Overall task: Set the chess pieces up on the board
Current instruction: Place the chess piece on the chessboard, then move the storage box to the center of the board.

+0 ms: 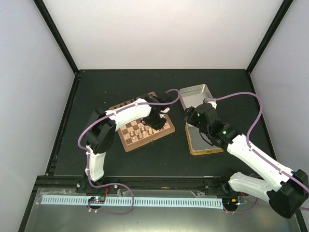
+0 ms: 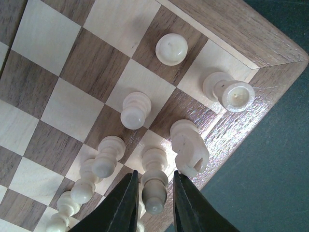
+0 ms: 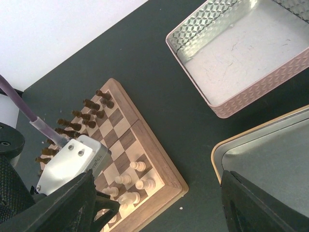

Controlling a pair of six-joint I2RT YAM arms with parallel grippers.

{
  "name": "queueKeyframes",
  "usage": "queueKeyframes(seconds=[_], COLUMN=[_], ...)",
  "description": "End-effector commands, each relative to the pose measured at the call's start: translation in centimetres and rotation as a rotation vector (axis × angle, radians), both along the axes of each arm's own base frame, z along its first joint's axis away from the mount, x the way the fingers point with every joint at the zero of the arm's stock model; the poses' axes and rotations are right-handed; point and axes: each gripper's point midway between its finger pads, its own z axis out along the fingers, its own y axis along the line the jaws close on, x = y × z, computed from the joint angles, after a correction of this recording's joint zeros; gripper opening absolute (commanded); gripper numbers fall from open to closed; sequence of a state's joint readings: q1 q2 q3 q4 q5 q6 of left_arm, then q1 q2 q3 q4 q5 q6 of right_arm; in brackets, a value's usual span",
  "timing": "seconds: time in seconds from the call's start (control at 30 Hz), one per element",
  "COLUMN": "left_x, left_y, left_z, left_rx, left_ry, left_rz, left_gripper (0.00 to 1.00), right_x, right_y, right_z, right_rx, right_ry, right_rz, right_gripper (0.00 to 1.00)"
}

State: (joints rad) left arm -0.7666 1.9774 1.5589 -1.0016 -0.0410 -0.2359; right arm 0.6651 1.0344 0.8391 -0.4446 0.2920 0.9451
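Note:
The board point(image 2: 231, 34) lies at table centre. Several cream chess pieces stand in its near right corner: a pawn point(image 2: 171, 48), a rook point(image 2: 231, 93), a knight point(image 2: 189, 147) and others. My left gripper point(image 2: 154, 175) straddles an upright cream piece point(image 2: 154, 186) next to the knight. Its jaws stand slightly apart, with a thin gap on each side of the piece. From above, the left gripper point(image 1: 153, 123) hovers over the board point(image 1: 129, 145). My right gripper point(image 3: 158, 176) hangs wide open over the dark table, right of the board point(image 3: 159, 159), with nothing between its fingers.
Dark brown pieces point(image 3: 77, 123) line the board's far side. A pinkish-silver tin lid point(image 3: 241, 63) sits at the back right, and a gold tin point(image 3: 270, 159) lies under the right arm point(image 1: 251, 154). White walls enclose the table.

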Motion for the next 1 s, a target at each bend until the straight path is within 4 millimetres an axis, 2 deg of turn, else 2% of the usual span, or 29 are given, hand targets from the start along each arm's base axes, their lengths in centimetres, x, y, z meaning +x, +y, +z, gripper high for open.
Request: queueKeyframes(seconds=[0.0, 0.3, 0.47, 0.63, 0.77, 0.9, 0.97], left_x=[0.2, 0.5, 0.2, -0.4, -1.2, -2.0, -2.5], left_y=[0.1, -0.1, 0.8, 2.2, 3.7, 5.1, 6.2], left_z=[0.9, 5.3, 7.7, 10.8, 12.9, 14.5, 15.5], left_rx=[-0.013, -0.082, -0.115, -0.195, -0.279, -0.374, -0.419], left_ry=[-0.012, -0.088, -0.137, -0.222, -0.314, -0.424, -0.485], left_rz=[-0.004, 0.000, 0.018, 0.036, 0.049, 0.068, 0.092], left_gripper=[0.22, 0.26, 0.32, 0.38, 0.41, 0.44, 0.46], right_x=[0.4, 0.2, -0.3, -1.5, -2.8, -4.4, -4.7], right_y=[-0.2, -0.7, -1.9, -4.6, -6.5, -6.8, -6.2], right_z=[0.2, 0.9, 0.0, -2.8, -5.9, -9.1, -10.2], right_rx=[0.014, -0.020, -0.089, -0.205, -0.287, -0.341, -0.339], right_ry=[-0.014, -0.021, 0.041, 0.189, 0.327, 0.482, 0.523], right_rz=[-0.020, -0.001, 0.047, 0.069, 0.086, 0.152, 0.198], right_gripper=[0.72, 0.72, 0.72, 0.72, 0.72, 0.71, 0.70])
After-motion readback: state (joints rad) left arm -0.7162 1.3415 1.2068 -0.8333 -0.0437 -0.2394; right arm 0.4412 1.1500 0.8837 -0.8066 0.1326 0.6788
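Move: Between the left hand's slightly open fingers stands the white bishop, its middle some 2 cm below the hand point; the knight is about 1 cm ahead and 2 cm right of it, the rook 2 cm ahead and 5 cm right. For the right hand, the last piece in the gold tin lies 2 cm ahead, 4 cm right and 20 cm below; the pink tray's middle is 16 cm ahead and 6 cm right. From the left hand that last piece is level ahead, 16 cm right and 6 cm lower. Backing off the bishop, the left hand rises straight at first, then also swings left and a little back, about 12 cm up in all; its fingers spread further and tip forward and to the right. Meanwhile the right hand, fingers kept wide, shifts right and then sinks, roughly 8 cm down, towards the last piece in the gold tin, turning its fingers steeper downward. ##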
